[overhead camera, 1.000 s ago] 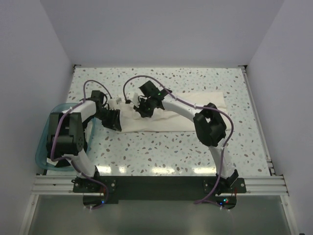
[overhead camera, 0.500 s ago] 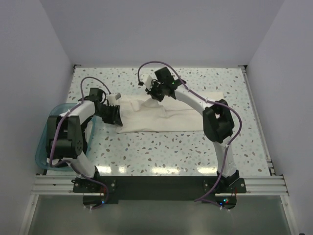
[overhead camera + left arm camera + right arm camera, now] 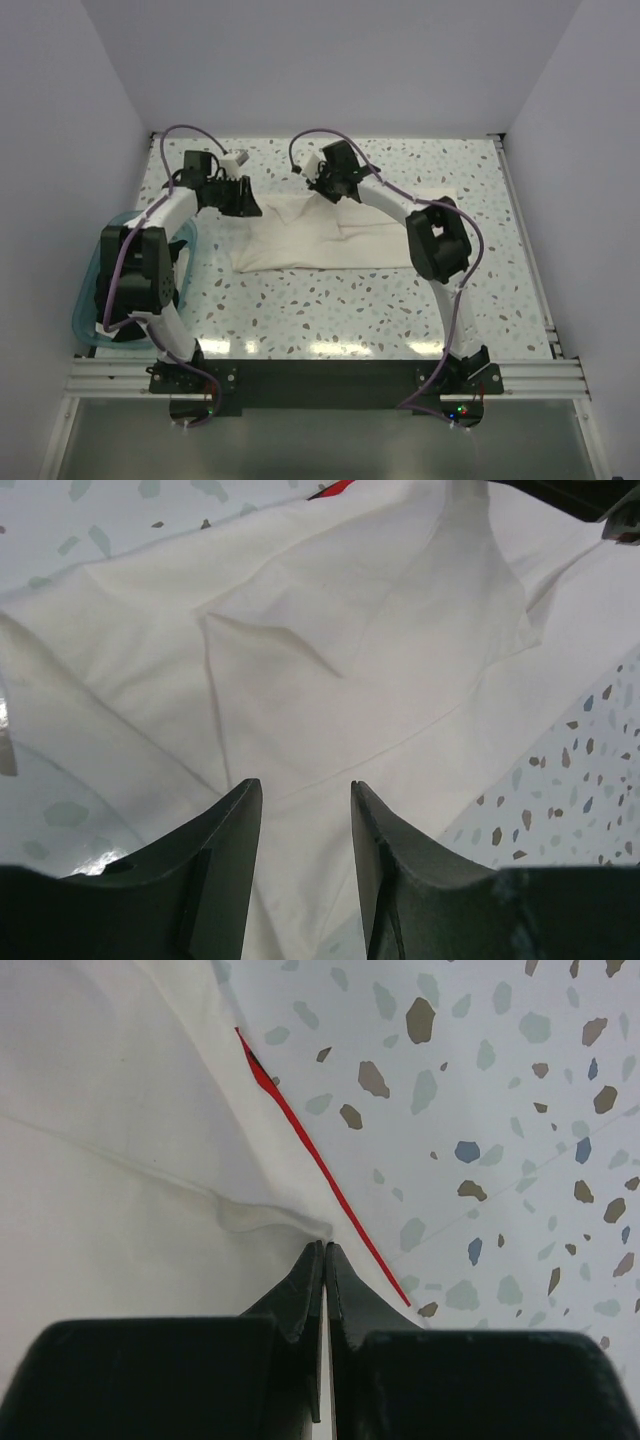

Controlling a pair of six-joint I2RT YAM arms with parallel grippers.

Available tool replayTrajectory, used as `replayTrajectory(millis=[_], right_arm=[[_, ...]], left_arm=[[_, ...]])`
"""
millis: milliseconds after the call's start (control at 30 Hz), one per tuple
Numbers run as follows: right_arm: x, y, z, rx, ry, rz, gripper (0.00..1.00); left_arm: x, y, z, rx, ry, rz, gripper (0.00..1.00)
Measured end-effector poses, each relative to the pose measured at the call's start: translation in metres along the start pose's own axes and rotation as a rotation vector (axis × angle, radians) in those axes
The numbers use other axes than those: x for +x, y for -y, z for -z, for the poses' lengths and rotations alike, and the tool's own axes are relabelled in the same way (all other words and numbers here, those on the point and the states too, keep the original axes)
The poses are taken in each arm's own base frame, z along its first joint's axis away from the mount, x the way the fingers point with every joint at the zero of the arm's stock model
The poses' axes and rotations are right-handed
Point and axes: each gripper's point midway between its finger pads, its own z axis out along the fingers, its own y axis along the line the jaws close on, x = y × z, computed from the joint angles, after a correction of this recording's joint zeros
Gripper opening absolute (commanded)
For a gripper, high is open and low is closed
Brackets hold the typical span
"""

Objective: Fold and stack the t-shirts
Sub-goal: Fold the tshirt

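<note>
A white t-shirt [image 3: 340,245] lies spread across the middle of the speckled table, its red print showing only as a thin line [image 3: 310,1155] along one edge. My left gripper [image 3: 250,200] hovers at the shirt's far left corner. In the left wrist view its fingers [image 3: 305,785] stand apart over creased white cloth [image 3: 350,630], with nothing pinched between them. My right gripper [image 3: 320,188] sits at the shirt's far edge. In the right wrist view it [image 3: 325,1245] is shut, with a small pucker of the white cloth [image 3: 120,1160] at its tips.
A translucent teal plastic tub [image 3: 90,290] stands at the table's left edge beside the left arm's base. Bare speckled tabletop [image 3: 300,310] runs between the shirt and the arm bases. Walls close in on three sides.
The right gripper has moved toward the back of the table, drawing the shirt's edge with it. The left gripper has left the shirt's near left side for the far left corner, and its fingers have spread.
</note>
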Motion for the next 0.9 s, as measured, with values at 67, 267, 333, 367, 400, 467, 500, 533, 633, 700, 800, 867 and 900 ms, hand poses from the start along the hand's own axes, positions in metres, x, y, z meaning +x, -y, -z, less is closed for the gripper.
replayTrajectory(millis=[67,267,333,367,400,467,500,533,633,700,800,867,900], right_arm=[[0.006,0.000,-0.005,0.005,-0.013,-0.001,0.00],[0.011,0.005,-0.009,0.024,-0.022,-0.005,0.00],[0.011,0.007,-0.009,0.027,-0.020,-0.006,0.00],[0.011,0.007,-0.009,0.027,-0.020,-0.007,0.00],[0.011,0.008,-0.009,0.028,-0.019,-0.008,0.00],[0.012,0.008,-0.009,0.027,-0.018,-0.008,0.00],[0.012,0.008,-0.009,0.027,-0.017,-0.009,0.00],[0.012,0.008,-0.009,0.026,-0.017,-0.009,0.00],[0.011,0.007,-0.009,0.024,-0.015,-0.009,0.00],[0.011,0.008,-0.009,0.023,-0.014,-0.009,0.00],[0.011,0.007,-0.009,0.021,-0.013,-0.009,0.00],[0.011,0.007,-0.009,0.021,-0.012,-0.009,0.00],[0.011,0.007,-0.009,0.019,-0.011,-0.010,0.00]], left_arm=[[0.000,0.007,-0.010,0.026,-0.002,0.032,0.45],[-0.007,0.037,-0.038,0.099,0.026,0.110,0.50],[-0.009,0.046,-0.047,0.116,0.031,0.135,0.50],[-0.009,0.048,-0.051,0.121,0.031,0.145,0.50],[-0.008,0.049,-0.056,0.124,0.029,0.162,0.50],[-0.004,0.047,-0.066,0.120,0.017,0.198,0.50],[0.000,0.044,-0.071,0.114,0.009,0.219,0.50],[0.004,0.041,-0.076,0.106,-0.003,0.241,0.50],[0.017,0.032,-0.087,0.085,-0.037,0.296,0.50],[0.023,0.028,-0.093,0.073,-0.054,0.321,0.49],[0.026,0.026,-0.097,0.071,-0.064,0.346,0.48],[0.023,0.026,-0.099,0.073,-0.055,0.351,0.47],[0.021,0.026,-0.100,0.075,-0.050,0.352,0.47]])
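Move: The left hand is open over the shirt's left part. The loose fold of white cloth it heads for lies about 8 cm to its right, 3 cm ahead and 8 cm below. The cloth pinched by the right fingers is roughly 18 cm right, 6 cm ahead and 5 cm lower; the shirt's near-left corner is some 12 cm back, 5 cm left and 9 cm down. From the right hand, the fold lies about 10 cm left, 3 cm back and 3 cm lower. The right fingers keep their pinch on the raised cloth at the shirt's far side, easing down and forward a mere 1 cm or so each, then holding still. Meanwhile the left hand sweeps about 7 cm right towards that grip, then drops some 6 cm over the loose fold, tipping its fingers down about 15 degrees. The left fingers stay half open and end with the fold between their tips, close to the cloth; contact can't be made out. ##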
